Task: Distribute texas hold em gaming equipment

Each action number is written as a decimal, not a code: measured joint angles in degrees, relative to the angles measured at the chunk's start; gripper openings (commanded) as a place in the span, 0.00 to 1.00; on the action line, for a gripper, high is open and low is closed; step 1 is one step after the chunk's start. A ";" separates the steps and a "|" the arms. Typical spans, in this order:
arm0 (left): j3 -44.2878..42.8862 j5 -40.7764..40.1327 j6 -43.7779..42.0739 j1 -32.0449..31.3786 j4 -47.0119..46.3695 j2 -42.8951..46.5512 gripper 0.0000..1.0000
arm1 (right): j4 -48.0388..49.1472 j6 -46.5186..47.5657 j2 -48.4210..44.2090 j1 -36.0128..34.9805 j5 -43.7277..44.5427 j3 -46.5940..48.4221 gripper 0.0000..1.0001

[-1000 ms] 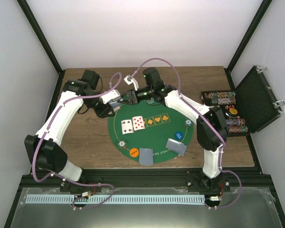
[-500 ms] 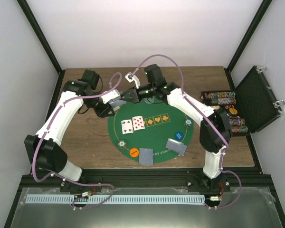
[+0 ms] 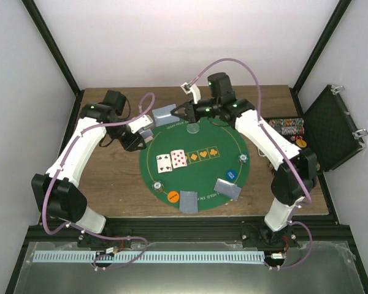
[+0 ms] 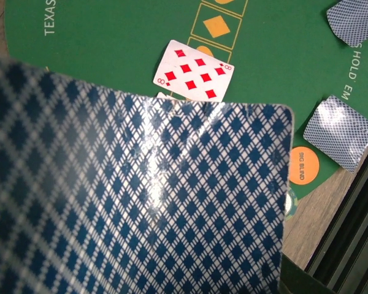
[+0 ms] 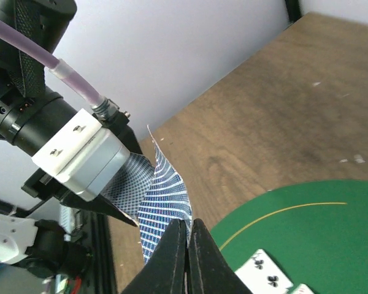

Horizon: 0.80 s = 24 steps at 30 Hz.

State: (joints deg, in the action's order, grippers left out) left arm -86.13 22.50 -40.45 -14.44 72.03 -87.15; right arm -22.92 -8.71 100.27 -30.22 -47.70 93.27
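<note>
My left gripper [image 3: 145, 132] is shut on a deck of blue-backed cards [image 4: 141, 196], which fills the left wrist view and hides its fingers. My right gripper [image 5: 188, 223] is shut on one bent blue-backed card [image 5: 162, 196] held above the far rim of the green mat [image 3: 196, 177], its far edge beside the left gripper [image 5: 80, 156]. Two face-up cards [image 3: 172, 160] lie on the mat, one the eight of diamonds [image 4: 193, 71]. Two face-down cards [image 3: 188, 201] [image 3: 228, 188], an orange disc [image 3: 173, 196] and a blue disc [image 3: 232, 174] lie near the mat's front.
An open black case [image 3: 331, 125] stands at the right with rows of chips [image 3: 285, 127] inside it. Single chips [image 3: 156, 185] [image 3: 243, 159] [image 3: 193, 128] lie on the mat. Black frame posts rise at the back corners.
My right gripper has closed on a card at the left gripper's deck and drawn back to the right and away, lifting the card. The left arm has stayed put.
</note>
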 measured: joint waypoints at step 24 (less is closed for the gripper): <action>0.00 0.31 1.49 3.43 -1.27 0.00 0.41 | 26.80 58.64 -4.20 -10.75 60.04 -43.58 0.01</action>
State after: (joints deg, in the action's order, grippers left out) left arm -86.13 22.81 -38.96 -11.00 70.76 -87.15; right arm 3.88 49.93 96.07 -40.97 12.34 49.69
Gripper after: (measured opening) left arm 0.412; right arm 0.008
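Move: Below the right hand, which already holds a single card, the empty third board slot lies about 30 cm down, 7 cm to the right and 2 cm farther out. The eight of diamonds is 6 cm left of that slot, the black-suited card 12 cm left of it and 3 cm nearer; the clear disc sits some 13 cm beyond it. From the left hand the slot is roughly 21 cm right, 6 cm ahead and 20 cm down. Swinging away from the deck, the right hand goes right with a slight rise, then drops fast towards the board, ending some 23 cm lower and 9 cm to the right. Its closed fingers keep pinching the card while the wrist turns nearly 80 degrees, from pointing left to pointing forward and down. The left hand keeps hold of the deck and eases about 2 cm left and forward. ##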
